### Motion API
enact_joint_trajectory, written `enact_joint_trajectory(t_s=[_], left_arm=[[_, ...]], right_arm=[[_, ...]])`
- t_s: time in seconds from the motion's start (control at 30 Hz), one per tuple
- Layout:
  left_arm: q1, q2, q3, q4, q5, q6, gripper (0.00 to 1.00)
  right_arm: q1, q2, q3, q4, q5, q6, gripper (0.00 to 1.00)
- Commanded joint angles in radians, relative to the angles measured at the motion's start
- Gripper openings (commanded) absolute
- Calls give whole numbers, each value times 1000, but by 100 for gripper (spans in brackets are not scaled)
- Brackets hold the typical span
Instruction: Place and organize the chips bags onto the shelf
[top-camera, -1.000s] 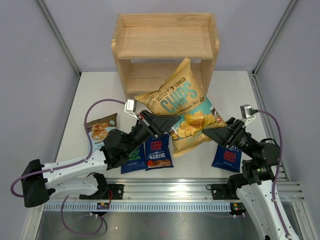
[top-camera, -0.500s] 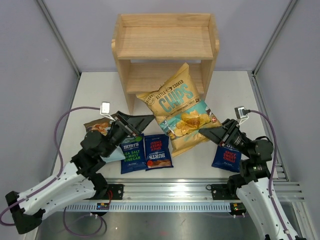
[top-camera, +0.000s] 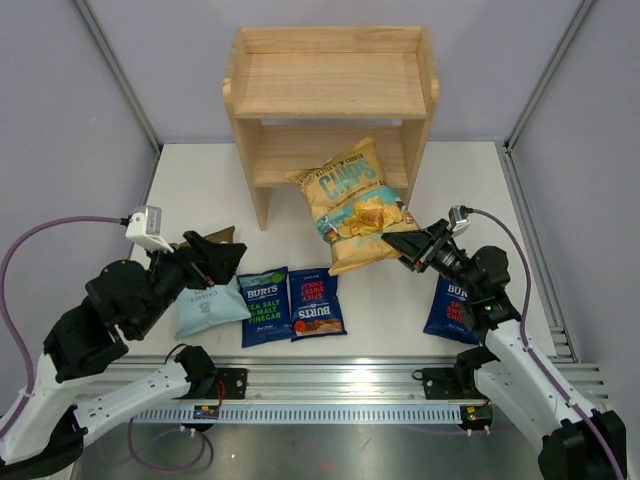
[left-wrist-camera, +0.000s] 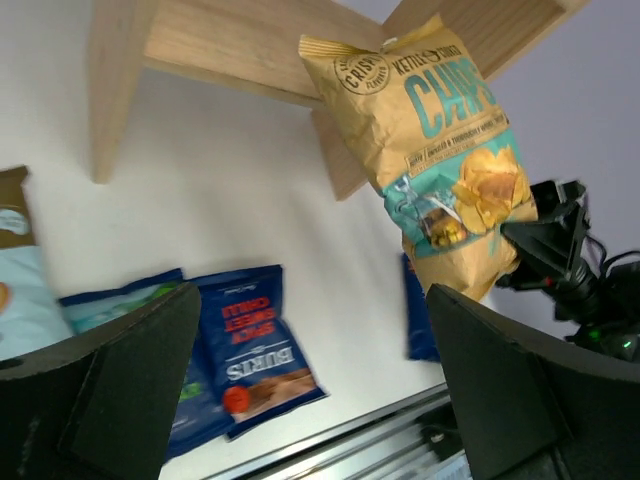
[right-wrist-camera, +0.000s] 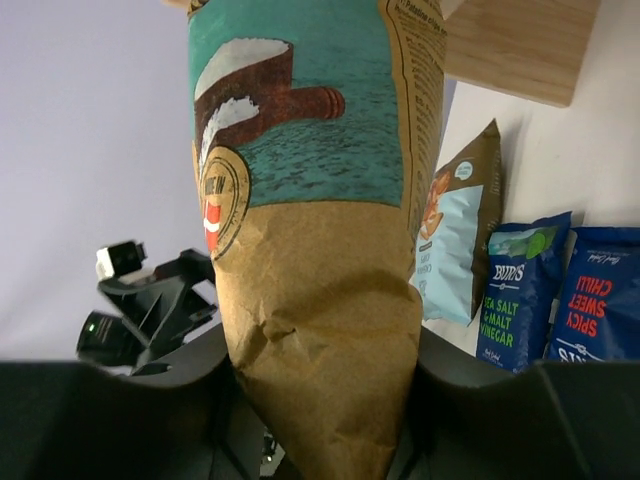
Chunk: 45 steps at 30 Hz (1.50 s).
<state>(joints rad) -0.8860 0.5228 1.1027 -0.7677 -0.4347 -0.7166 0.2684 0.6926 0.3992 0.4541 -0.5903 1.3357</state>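
My right gripper (top-camera: 402, 243) is shut on the bottom corner of the yellow-and-teal chips bag (top-camera: 350, 200) and holds it up, tilted, in front of the lower tier of the wooden shelf (top-camera: 330, 85). In the right wrist view the bag (right-wrist-camera: 310, 200) fills the space between the jaws of that gripper (right-wrist-camera: 320, 400). My left gripper (top-camera: 225, 262) is open and empty above the pale blue cassava bag (top-camera: 205, 305). Two BURTS bags (top-camera: 265, 305) (top-camera: 317, 302) lie side by side at the front centre. A third BURTS bag (top-camera: 455, 308) lies partly under my right arm.
The shelf's upper tier (top-camera: 335, 60) has a low rim, and its side panels (top-camera: 245, 170) bound the lower opening. A metal rail (top-camera: 340, 380) runs along the table's near edge. Grey walls enclose the table on both sides.
My left gripper has pulled back to the left, away from the yellow-and-teal bag, to above the cassava bag. My right gripper has lifted the big bag and carried it toward the shelf.
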Motion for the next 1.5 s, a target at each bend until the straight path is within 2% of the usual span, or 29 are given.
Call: enact_joint_trajectory(t_s=[0.0, 0.1, 0.27, 0.33, 0.4, 0.5, 0.57, 0.83, 0.97, 1.33, 1.47], left_arm=[[2, 52, 111, -223, -27, 207, 99], [2, 66, 99, -252, -60, 324, 99], [2, -73, -131, -116, -139, 321, 99], [5, -121, -196, -44, -150, 299, 99], [21, -153, -189, -68, -156, 287, 99], [35, -205, -194, -99, -281, 249, 99], [47, -228, -195, -108, -283, 233, 99], [55, -297, -202, -120, -315, 213, 99], [64, -319, -202, -125, -329, 207, 99], [70, -337, -207, -122, -328, 209, 99], [70, -342, -207, -124, -326, 210, 99]], right_arm=[[60, 59, 29, 143, 190, 20, 21], [104, 106, 55, 159, 311, 19, 20], [221, 211, 119, 163, 542, -6, 20], [256, 260, 177, 159, 584, -19, 18], [310, 343, 220, 169, 650, -32, 18], [366, 435, 286, 199, 739, -46, 18], [385, 494, 335, 199, 809, -46, 17], [393, 734, 590, 120, 845, -29, 17], [410, 818, 644, 98, 906, -17, 18], [503, 1061, 909, -38, 869, -43, 21], [525, 1102, 932, -45, 914, -29, 23]])
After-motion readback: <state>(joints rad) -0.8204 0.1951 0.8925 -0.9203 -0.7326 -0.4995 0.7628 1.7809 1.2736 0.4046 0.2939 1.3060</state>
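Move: My right hand already holds the yellow kettle-cooked chips bag by its near end. The empty left half of the lower shelf lies about 28 cm ahead of this hand, 21 cm to its left and some 6 cm below. The spicy sweet chili bag is roughly 4 cm back, 16 cm left and 28 cm down, with the sea salt bag 12 cm farther left of it. From my empty left hand that shelf spot is about 34 cm ahead, 10 cm right and 12 cm below. I keep my right fingers shut on the bag and swing it forward and left about 20 cm each way, turning the hand some 25 degrees clockwise, to feed the bag far end first into the left half of the lower shelf, leftward at the last. My left hand, open and empty, backs off about 11 cm to the left and 7 cm down, turning counter-clockwise. ##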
